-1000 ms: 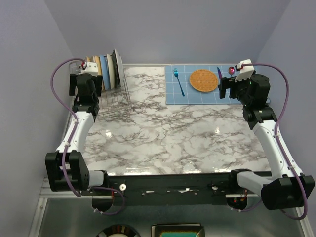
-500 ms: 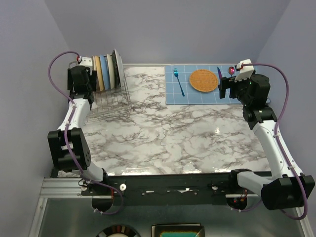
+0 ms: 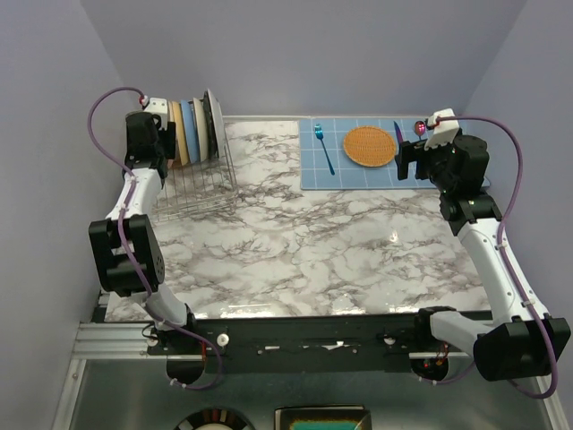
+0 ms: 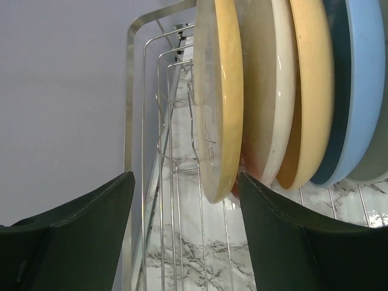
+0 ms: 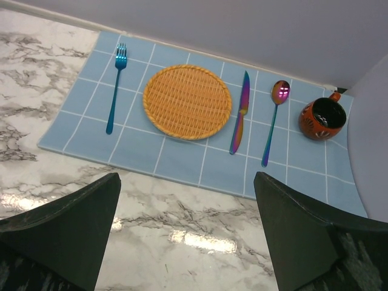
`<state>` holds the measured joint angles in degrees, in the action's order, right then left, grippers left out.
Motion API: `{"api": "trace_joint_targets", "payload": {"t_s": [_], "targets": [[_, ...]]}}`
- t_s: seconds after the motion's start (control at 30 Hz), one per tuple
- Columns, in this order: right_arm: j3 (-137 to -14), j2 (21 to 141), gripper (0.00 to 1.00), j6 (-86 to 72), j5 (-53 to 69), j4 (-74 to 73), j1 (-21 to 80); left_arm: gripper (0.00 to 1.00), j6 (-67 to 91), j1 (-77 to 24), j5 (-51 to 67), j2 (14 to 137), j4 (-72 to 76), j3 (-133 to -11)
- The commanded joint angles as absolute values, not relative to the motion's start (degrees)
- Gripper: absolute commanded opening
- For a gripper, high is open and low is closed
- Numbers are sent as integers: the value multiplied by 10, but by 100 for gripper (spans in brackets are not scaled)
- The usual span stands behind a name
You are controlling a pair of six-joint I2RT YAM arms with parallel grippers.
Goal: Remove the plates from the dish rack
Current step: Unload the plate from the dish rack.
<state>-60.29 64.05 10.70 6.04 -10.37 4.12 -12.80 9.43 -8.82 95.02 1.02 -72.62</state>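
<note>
Several plates stand upright on edge in the silver wire dish rack at the table's back left. My left gripper is at the left end of the row. In the left wrist view it is open, and the lower edge of the first cream-yellow plate hangs between its fingers, close to the right finger. Behind that plate stand a cream and pink plate, a yellow one and a blue one. My right gripper hangs open and empty over the marble near the mat.
A blue grid mat at the back right carries an orange woven disc, a fork, a knife, a spoon and a red mug. The purple wall stands close behind and left of the rack.
My left arm has swung back and down to the left end of the plate row, and its jaws have narrowed a little around the first plate's edge. The right arm has not moved.
</note>
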Motion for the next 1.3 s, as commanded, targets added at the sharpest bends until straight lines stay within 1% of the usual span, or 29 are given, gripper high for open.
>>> {"api": "trace_joint_targets", "payload": {"t_s": [0.0, 0.27, 0.63, 0.67, 0.7, 0.73, 0.9, 0.97, 1.0, 1.17, 1.2, 1.27], "targets": [[-596, 635, 100, 116, 72, -99, 41, 77, -114, 106, -49, 976, 19, -757], [-594, 637, 100, 118, 72, -98, 41, 73, -105, 108, -35, 1000, 19, -768], [-592, 638, 100, 119, 79, -99, 41, 64, -105, 116, -22, 1023, 45, -741], [-593, 638, 100, 118, 79, -99, 41, 61, -107, 117, -20, 1029, 47, -741], [-593, 638, 100, 118, 79, -99, 42, 51, -111, 118, -22, 1034, 47, -745], [-593, 638, 100, 118, 80, -99, 41, 49, -112, 119, -23, 1039, 45, -748], [-594, 638, 100, 117, 78, -100, 41, 49, -115, 125, -24, 1063, 47, -762], [-594, 639, 100, 119, 77, -100, 41, 45, -118, 125, -24, 1070, 45, -763], [-593, 639, 100, 119, 78, -100, 41, 40, -119, 126, -23, 1071, 44, -762], [-595, 644, 100, 117, 83, -102, 41, 24, -122, 128, -15, 1060, 46, -755], [-594, 645, 100, 118, 83, -102, 42, 18, -123, 128, -15, 1059, 46, -754], [-596, 646, 100, 118, 85, -103, 41, 8, -124, 129, -10, 1052, 44, -754]]}}
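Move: The yellow plate, the leftmost in the dish rack, stands upright with its middle some 12 cm ahead of the left hand, about in line sideways and 5 cm lower; its near rim is much closer. To the right of it, equally far out, stand the white plate at about 3 cm, the orange plate at 6 cm and the blue plate at 9 cm. From the right hand the yellow plate lies some 75 cm left, 20 cm ahead and 13 cm below. The yellow plate's lower near rim is taken by the left hand, which eases forward about 3 cm while sinking, then drops faster almost straight down, some 7.5 cm in all. The wrist tips slightly downward as the partly open fingers narrow around the rim, one on each face, the right-hand one in the gap before the white plate, and finally pinch it. ##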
